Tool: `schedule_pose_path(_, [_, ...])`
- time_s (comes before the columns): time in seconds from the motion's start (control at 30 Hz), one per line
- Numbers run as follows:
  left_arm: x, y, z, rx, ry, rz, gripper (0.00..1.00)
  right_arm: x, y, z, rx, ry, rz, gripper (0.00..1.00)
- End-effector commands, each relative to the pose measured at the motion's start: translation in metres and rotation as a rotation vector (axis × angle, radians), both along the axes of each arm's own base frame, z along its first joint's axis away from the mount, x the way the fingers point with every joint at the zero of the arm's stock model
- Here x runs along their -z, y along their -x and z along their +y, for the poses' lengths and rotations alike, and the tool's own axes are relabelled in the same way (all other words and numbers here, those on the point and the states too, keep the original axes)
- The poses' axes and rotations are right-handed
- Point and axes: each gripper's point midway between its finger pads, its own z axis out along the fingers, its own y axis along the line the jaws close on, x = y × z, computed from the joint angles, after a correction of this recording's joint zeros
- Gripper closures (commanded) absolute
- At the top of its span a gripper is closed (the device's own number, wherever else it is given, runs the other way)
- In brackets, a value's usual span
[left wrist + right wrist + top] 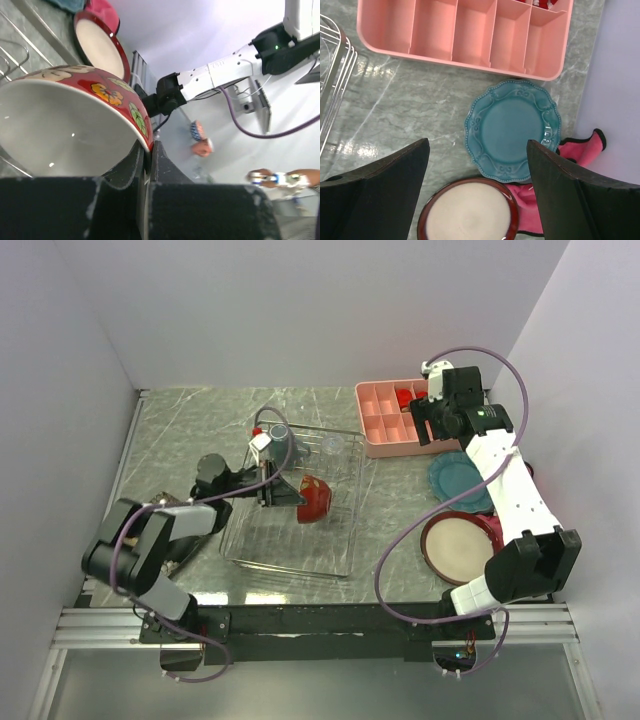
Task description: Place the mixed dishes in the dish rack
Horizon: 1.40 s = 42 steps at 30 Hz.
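My left gripper (283, 491) is shut on the rim of the red bowl (314, 498), holding it tipped on its side over the dish rack (290, 566). In the left wrist view one finger sits inside the bowl (65, 125) and one outside, with the left gripper (147, 150) pinching the wall. A grey-blue mug (279, 432) and a clear glass (331, 445) stand at the rack's far end. My right gripper (428, 425) hangs open and empty above the teal scalloped plate (512, 131) and the red-rimmed cream plate (469, 212).
A pink compartment tray (385, 420) sits at the back right, with small red pieces in two sections. A pink-red cloth (580, 150) lies under the two plates by the right wall. The rack's wire edge (335, 60) shows at the left of the right wrist view.
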Motion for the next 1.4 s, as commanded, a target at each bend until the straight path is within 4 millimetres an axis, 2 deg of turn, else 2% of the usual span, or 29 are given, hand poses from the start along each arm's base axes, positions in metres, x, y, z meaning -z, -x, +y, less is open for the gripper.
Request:
schedule_pose_path(0.0, [-0.043,-0.008,-0.018,0.039,0.096,-0.174,0.99,-0.02,0.008,-0.004,-0.01,0.028,-0.058,0.14])
schedule_pose_path(0.03, [-0.032,-0.007,-0.026,0.061,0.055,-0.093,0.99,-0.018,0.008,-0.003,-0.014,0.024,-0.051,0.14])
schedule_pose_path(0.1, [-0.029,-0.015,-0.033,0.066,0.03,-0.1,0.99,-0.016,0.007,0.0,-0.02,0.019,-0.048,0.14])
schedule_pose_path(0.13, [-0.014,-0.017,-0.036,0.068,-0.029,0.007,0.99,-0.016,0.007,0.0,-0.021,0.017,-0.048,0.14])
schedule_pose_path(0.17, [-0.019,-0.023,-0.04,0.079,-0.042,-0.006,0.99,-0.017,0.007,0.001,-0.021,0.015,-0.054,0.14])
schedule_pose_path(0.2, [-0.017,-0.027,-0.042,0.084,-0.06,-0.031,0.99,-0.016,0.007,0.003,-0.028,0.016,-0.052,0.14])
schedule_pose_path(0.27, [-0.009,-0.028,-0.046,0.103,-0.103,0.036,0.99,-0.015,0.008,0.004,-0.03,0.013,-0.049,0.14])
schedule_pose_path(0.37, [-0.005,-0.023,-0.044,0.109,-0.122,0.055,0.99,-0.012,0.012,0.006,-0.037,0.006,-0.039,0.14])
schedule_pose_path(0.4, [0.004,-0.021,-0.043,0.107,-0.154,0.085,0.99,-0.011,0.012,0.006,-0.037,0.003,-0.036,0.14])
schedule_pose_path(0.6, [0.011,-0.008,-0.036,0.086,-0.171,0.124,0.99,-0.006,0.013,0.01,-0.044,-0.019,-0.021,0.14])
schedule_pose_path(0.97, [0.024,0.009,-0.05,0.138,-0.167,0.186,0.99,-0.004,0.008,0.017,-0.061,-0.035,0.0,0.14])
schedule_pose_path(1.17, [0.037,0.011,-0.052,0.131,-0.182,0.217,0.99,0.005,0.013,0.021,-0.072,-0.029,0.021,0.14])
schedule_pose_path(1.37, [0.054,0.003,-0.046,0.113,-0.199,0.306,0.99,0.009,0.012,0.024,-0.075,-0.035,0.024,0.14])
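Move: The left hand holds the red bowl by its rim above the rack. The spot it is being taken to, in the rack's near right part, lies about 6 cm to this hand's right, 1 cm back and 12 cm below. In the rack the grey-blue mug stands about 22 cm ahead, 5 cm left; the glass about 23 cm ahead, 7 cm right; both some 12 cm lower. From the right hand that spot lies about 18 cm back, 25 cm left, 16 cm below. Still pinching the red bowl's rim, the left hand carries it rightward about 5 cm over the rack, reaching slightly forward, then sinks about 6 cm and draws back towards the near right part, beside the right side rail. The fingers tip down some 15 degrees and the hand rolls its forward side down. The empty right hand, fingers open, drifts some 3 cm left, down and back. ##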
